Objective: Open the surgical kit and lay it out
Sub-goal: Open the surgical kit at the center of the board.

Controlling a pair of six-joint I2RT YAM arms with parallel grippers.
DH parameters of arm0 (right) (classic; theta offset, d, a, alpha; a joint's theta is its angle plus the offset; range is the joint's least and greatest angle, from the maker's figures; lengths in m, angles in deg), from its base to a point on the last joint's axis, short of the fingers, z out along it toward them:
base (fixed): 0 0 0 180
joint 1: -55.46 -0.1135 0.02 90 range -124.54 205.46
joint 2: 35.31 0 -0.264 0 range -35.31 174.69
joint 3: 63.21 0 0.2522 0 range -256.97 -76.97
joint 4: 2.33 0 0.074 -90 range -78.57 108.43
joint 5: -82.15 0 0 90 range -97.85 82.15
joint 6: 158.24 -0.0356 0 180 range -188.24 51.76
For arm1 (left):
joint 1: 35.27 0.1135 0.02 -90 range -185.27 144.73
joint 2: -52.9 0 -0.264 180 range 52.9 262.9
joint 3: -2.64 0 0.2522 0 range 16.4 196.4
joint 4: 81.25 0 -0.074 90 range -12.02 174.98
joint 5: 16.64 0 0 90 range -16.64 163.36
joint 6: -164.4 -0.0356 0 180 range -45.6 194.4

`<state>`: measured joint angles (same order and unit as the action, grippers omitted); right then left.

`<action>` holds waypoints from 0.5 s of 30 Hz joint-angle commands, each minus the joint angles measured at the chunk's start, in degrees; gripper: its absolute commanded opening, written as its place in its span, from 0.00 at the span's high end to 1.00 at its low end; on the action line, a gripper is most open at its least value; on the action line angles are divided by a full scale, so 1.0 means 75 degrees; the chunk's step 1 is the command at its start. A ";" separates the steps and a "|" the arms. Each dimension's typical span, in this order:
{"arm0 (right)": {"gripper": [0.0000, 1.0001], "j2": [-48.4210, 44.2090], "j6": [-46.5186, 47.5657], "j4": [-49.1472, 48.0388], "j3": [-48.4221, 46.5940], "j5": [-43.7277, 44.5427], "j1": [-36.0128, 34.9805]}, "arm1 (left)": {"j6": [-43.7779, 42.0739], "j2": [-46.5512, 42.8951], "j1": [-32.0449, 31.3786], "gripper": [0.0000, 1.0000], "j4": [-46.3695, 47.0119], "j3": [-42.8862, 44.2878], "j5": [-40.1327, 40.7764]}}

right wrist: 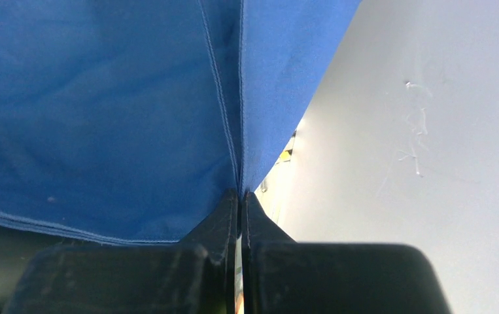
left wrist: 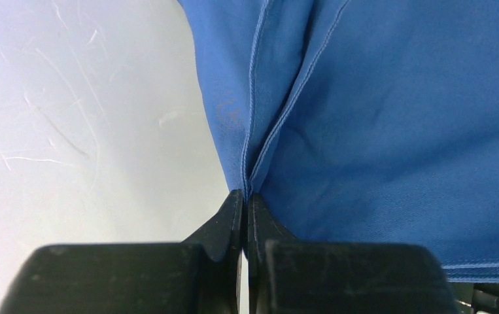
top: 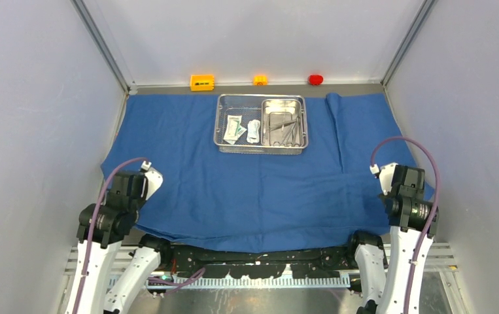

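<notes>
The surgical kit's blue cloth wrap (top: 246, 190) lies spread over the table. On its far middle stands the steel mesh tray (top: 220, 124) with white-green packets (top: 235, 129) on its left side and a smaller steel pan (top: 283, 103) on its right. Thin scissors and forceps (top: 284, 129) lie in the pan. My left gripper (left wrist: 246, 194) is shut on the hemmed left corner of the cloth (left wrist: 364, 118), raised above the table's left (top: 147, 169). My right gripper (right wrist: 240, 193) is shut on the hemmed right corner of the cloth (right wrist: 103, 111), at the table's right (top: 377, 169).
An orange block (top: 202, 82), a yellow block (top: 260, 80) and a red block (top: 315, 80) sit in a row along the back wall, beyond the cloth. Grey walls close in on the left and right, close to both arms.
</notes>
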<state>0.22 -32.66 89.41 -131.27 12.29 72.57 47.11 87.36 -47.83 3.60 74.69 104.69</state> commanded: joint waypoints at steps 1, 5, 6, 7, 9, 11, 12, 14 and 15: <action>0.95 -0.0055 0.0252 0.0270 0.0189 0.0200 0.0034 | -0.0473 -0.0077 0.0057 1.00 -0.0345 0.0085 -0.0035; 0.86 0.0304 0.0159 0.0097 0.0221 0.0245 0.0041 | -0.0424 0.0268 0.0057 1.00 -0.0066 -0.0067 -0.0238; 0.84 0.0399 0.0150 -0.0013 0.0230 0.0279 0.0037 | -0.0408 0.0392 0.0056 1.00 0.0038 -0.0109 -0.0274; 0.80 0.0509 0.0130 -0.0144 0.0232 0.0309 0.0038 | -0.0395 0.0513 0.0047 0.99 0.0157 -0.0148 -0.0296; 0.71 0.0791 0.0059 -0.0362 0.0168 0.0316 0.0037 | -0.0369 0.0791 0.0055 0.84 0.0417 -0.0241 -0.0280; 0.53 0.1188 -0.0085 -0.0376 -0.0107 0.0130 0.0033 | -0.0327 0.1157 0.0057 0.65 0.0613 -0.0185 -0.0236; 0.44 0.1428 -0.0176 -0.0320 -0.0314 -0.0048 0.0032 | -0.0314 0.1300 0.0057 0.54 0.0656 -0.0098 -0.0224; 0.34 0.1853 -0.0346 -0.0122 -0.0836 -0.0537 0.0032 | -0.0321 0.1593 0.0056 0.32 0.0701 0.0160 -0.0217; 0.32 0.2050 -0.0445 -0.0054 -0.1140 -0.0910 0.0039 | -0.0334 0.1709 0.0050 0.26 0.0694 0.0322 -0.0247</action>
<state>11.11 -33.43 89.54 -131.58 11.85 72.57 44.88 97.37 -47.63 5.59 73.27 102.70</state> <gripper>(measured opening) 0.636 0.629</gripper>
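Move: The left hand still pinches the blue cloth's near-left corner, the right hand its near-right corner. The board's near-left corner lies about 9 cm back, 9 cm left and 19 cm below the left hand; its near-right corner is some 6 cm back, 11 cm right and 16 cm below the right hand. The steel basket's middle lies about 34 cm ahead and 38 cm right of the left hand, 37 cm ahead and 38 cm left of the right hand, roughly 15 cm lower. Both hands let go of the cloth's near corners, the fingers parting from shut to well over half open. After easing back under a centimetre, the hands turn forward, back towards the basket, and sink, each ending only about 2 cm from its start, while the fingers tip some 10 degrees more steeply down. ##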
